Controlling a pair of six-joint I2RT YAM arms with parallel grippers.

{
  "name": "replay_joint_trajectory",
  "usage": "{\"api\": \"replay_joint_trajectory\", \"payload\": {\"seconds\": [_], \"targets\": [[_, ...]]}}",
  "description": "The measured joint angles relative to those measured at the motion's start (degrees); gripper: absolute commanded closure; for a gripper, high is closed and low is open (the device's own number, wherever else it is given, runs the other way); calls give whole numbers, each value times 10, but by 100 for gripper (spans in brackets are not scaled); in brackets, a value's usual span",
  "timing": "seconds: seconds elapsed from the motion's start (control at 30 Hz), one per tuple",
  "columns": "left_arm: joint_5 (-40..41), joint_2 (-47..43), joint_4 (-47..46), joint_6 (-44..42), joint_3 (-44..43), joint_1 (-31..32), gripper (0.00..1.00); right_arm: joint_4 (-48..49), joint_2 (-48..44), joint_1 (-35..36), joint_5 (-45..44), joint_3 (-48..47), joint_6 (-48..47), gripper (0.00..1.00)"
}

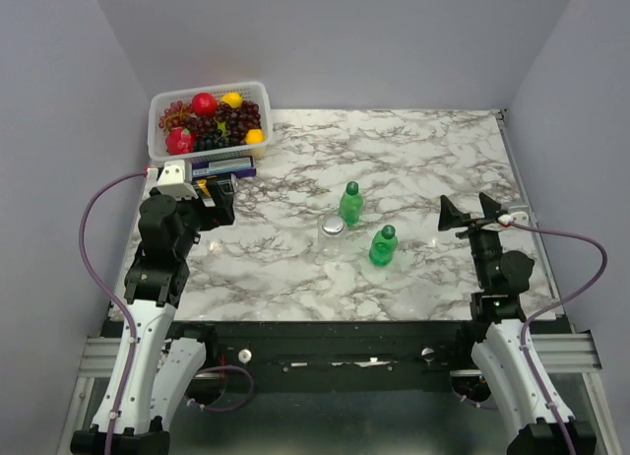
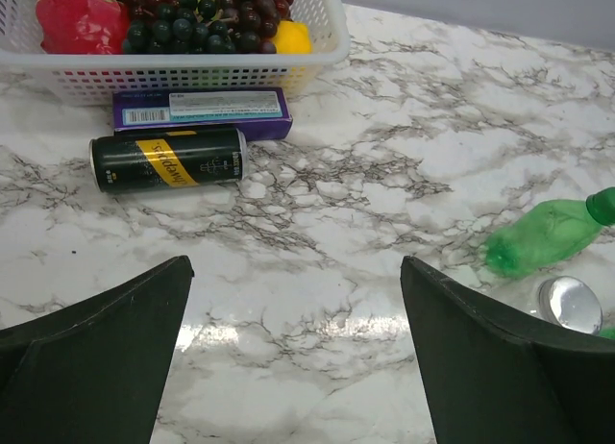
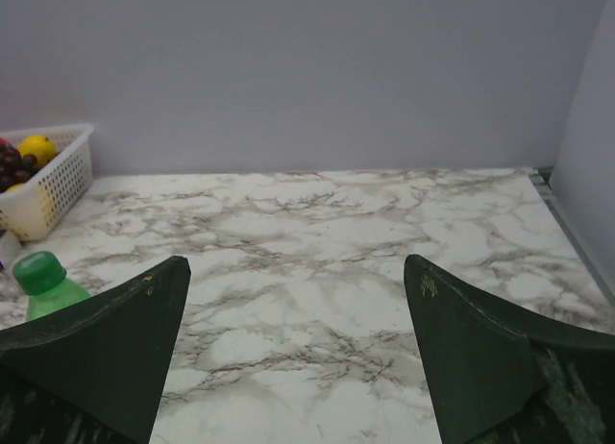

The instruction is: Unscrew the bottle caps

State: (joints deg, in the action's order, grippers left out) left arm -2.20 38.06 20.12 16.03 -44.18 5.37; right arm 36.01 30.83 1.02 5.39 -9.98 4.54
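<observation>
Three bottles stand upright mid-table, caps on. A green bottle [image 1: 351,207] carries a dark green cap [image 1: 351,188], a second green bottle [image 1: 382,248] has its own green cap [image 1: 389,232], and a squat clear bottle [image 1: 330,240] wears a silvery cap [image 1: 333,224]. My left gripper [image 1: 219,201] hovers at the left side, well away from them, open and empty [image 2: 296,266]; its view catches a green bottle [image 2: 546,235] and the silvery cap [image 2: 569,302] at the right edge. My right gripper [image 1: 468,211] is open and empty [image 3: 296,261], to the right of the bottles, with one green cap [image 3: 38,271] at its far left.
A white basket [image 1: 157,130] of fruit sits at the back left corner. In front of it lie a purple box [image 2: 202,110] and a dark can with a yellow label [image 2: 168,160], on its side. Walls close in the table on three sides.
</observation>
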Motion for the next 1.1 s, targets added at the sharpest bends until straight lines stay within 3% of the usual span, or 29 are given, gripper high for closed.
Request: {"api": "replay_joint_trajectory", "payload": {"seconds": [0.27, 0.43, 0.47, 0.6, 0.83, 0.97, 1.1], "targets": [[2, -3, -1, 25, 3, 0, 1, -200, -116, 0, -64, -63, 137, 0], [-26, -8, -9, 36, 16, 1, 2, -234, -179, 0, -53, -70, 165, 1], [-43, -7, -13, 36, 17, 3, 2, -235, -183, 0, -42, -69, 165, 5], [-62, 22, -17, 32, 7, 32, 2, -279, -145, 0, 12, -101, 162, 15], [-23, 133, 6, 6, -108, 190, 1, -420, 30, 14, 92, -272, 148, 18], [-23, 218, 1, -11, -205, 241, 1, -488, 81, 141, 40, -314, 144, 25], [-44, 264, -23, -14, -208, 244, 1, -530, 156, 287, -49, -338, 150, 27]]}}
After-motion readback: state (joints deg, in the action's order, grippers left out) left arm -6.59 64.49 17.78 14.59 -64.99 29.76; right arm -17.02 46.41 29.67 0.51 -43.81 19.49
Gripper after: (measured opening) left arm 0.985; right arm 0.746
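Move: The near green bottle, which the right hand goes for, stands about 18 cm to its left, 4 cm back and some 16 cm below; from the left hand it is roughly 41 cm to the right, 3 cm back and 18 cm below. The far green bottle is about 12 cm beyond that bottle and 9 cm to its left. The silver-capped clear bottle stands 14 cm left of the near bottle and 2 cm farther out. Towards the near green bottle the right hand first draws back and up about 4 cm, then swings some 14 cm left, sinking late, tipping down nearly 40 degrees, turning counter-clockwise and narrowing its still-open fingers by a quarter. The left hand, wide open, sweeps right towards the bottles, rising then starting down, turning about 30 degrees clockwise. Neither touches anything. ##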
